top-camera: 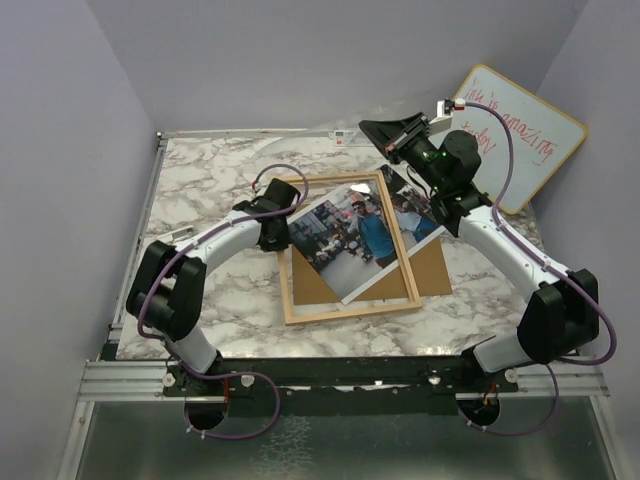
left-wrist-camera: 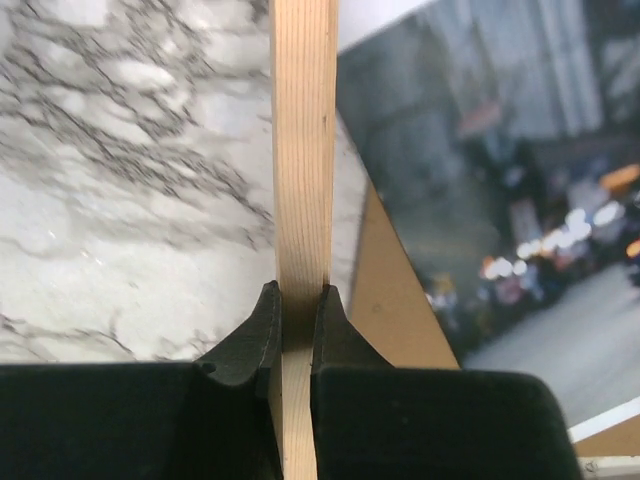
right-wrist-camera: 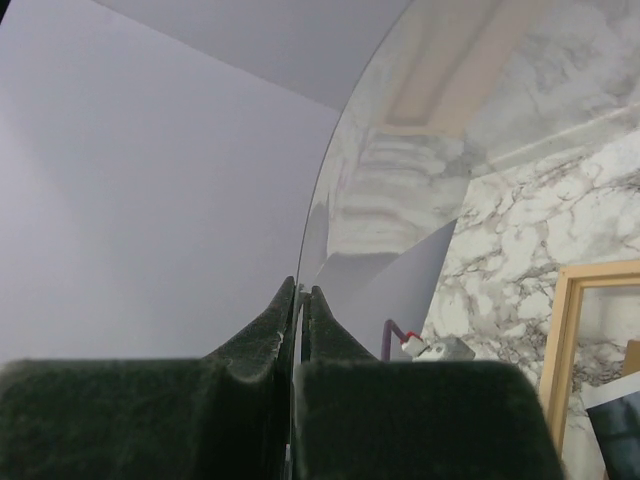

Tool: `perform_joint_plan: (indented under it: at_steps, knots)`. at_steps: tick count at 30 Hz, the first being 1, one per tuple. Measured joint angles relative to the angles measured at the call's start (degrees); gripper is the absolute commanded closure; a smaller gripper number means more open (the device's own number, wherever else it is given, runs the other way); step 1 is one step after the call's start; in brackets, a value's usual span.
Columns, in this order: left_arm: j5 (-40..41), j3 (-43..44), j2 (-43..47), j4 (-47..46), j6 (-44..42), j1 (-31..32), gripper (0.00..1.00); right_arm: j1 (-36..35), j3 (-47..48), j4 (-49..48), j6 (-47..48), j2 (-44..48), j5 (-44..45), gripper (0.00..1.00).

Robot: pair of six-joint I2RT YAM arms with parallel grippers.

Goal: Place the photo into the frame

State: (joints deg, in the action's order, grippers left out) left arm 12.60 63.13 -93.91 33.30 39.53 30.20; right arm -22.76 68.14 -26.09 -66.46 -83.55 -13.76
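Note:
The frame (top-camera: 350, 308) of light wood lies flat in the middle of the marble table. The photo (top-camera: 365, 235) rests skewed across it, its right end under the frame's right rail. My left gripper (top-camera: 284, 233) is shut on the frame's left rail; the left wrist view shows the wood strip (left-wrist-camera: 303, 150) pinched between the fingers (left-wrist-camera: 255, 335), with the photo (left-wrist-camera: 500, 180) to the right. My right gripper (top-camera: 366, 127) is raised at the back, shut on the edge of a thin clear sheet (right-wrist-camera: 400, 150) that curves upward.
A brown backing board (top-camera: 432, 270) lies under the frame and photo, sticking out to the right. A wood-edged whiteboard (top-camera: 530, 140) with red writing leans at the back right. Purple walls close in on three sides.

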Motion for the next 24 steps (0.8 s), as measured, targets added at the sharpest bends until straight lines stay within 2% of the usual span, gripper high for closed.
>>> perform_joint_plan:
  at_steps: [6, 8, 10, 12, 13, 24]
  knots:
    - [-7.0, 1.8, -4.5, -2.7, -8.8, -9.0, 1.00, 0.0, -0.1, 0.0, 0.1, -0.4, -2.2, 0.99]
    - [-9.0, 2.5, -7.0, -4.0, -10.5, -10.9, 0.89, 0.0, -0.2, 0.0, 0.4, -0.6, -3.0, 0.99]
    - [-10.9, 3.2, -9.1, -4.9, -12.2, -12.2, 0.67, 0.0, -0.5, 0.1, 1.0, -0.8, -4.0, 0.99]
    - [-12.2, 3.5, -9.6, -4.9, -13.1, -12.9, 0.54, 0.0, -1.1, 0.6, 1.9, -0.9, -5.3, 1.00]
    - [-12.4, 3.5, -9.6, -5.0, -13.2, -13.3, 0.51, 0.0, -1.4, 0.8, 2.3, -1.0, -6.1, 0.99]
    - [-11.3, 3.3, -8.0, 1.0, -12.1, -20.3, 0.42, 0.4, -2.2, 2.2, 4.7, -4.9, -15.0, 0.99]
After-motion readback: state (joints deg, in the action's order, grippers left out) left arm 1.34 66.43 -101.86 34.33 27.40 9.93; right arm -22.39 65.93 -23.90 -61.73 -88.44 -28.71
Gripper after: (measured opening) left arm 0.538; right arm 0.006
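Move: The left hand still grips the frame's left bar, a few centimetres off the table; the frame's middle lies about 17 cm to its right, level fore and aft and slightly below. The photo's middle is some 23 cm right and 3 cm ahead, the cardboard about 24 cm right, both roughly 5 cm below. From the right hand, high up with the clear sheet, the frame's middle is some 8 cm left, 9 cm back and 36 cm below. Bring the left gripper about 4 cm forward, 4 cm left and 3.5 cm down to lower the frame's left bar. Then open the fingers about halfway and, with them astride the bar, sweep another 5 cm left, pushing the bar along with the inner (right) finger. Meanwhile lower the right hand some 7 cm, easing it left and turning it counter-clockwise, and keep the clear sheet pinched. ##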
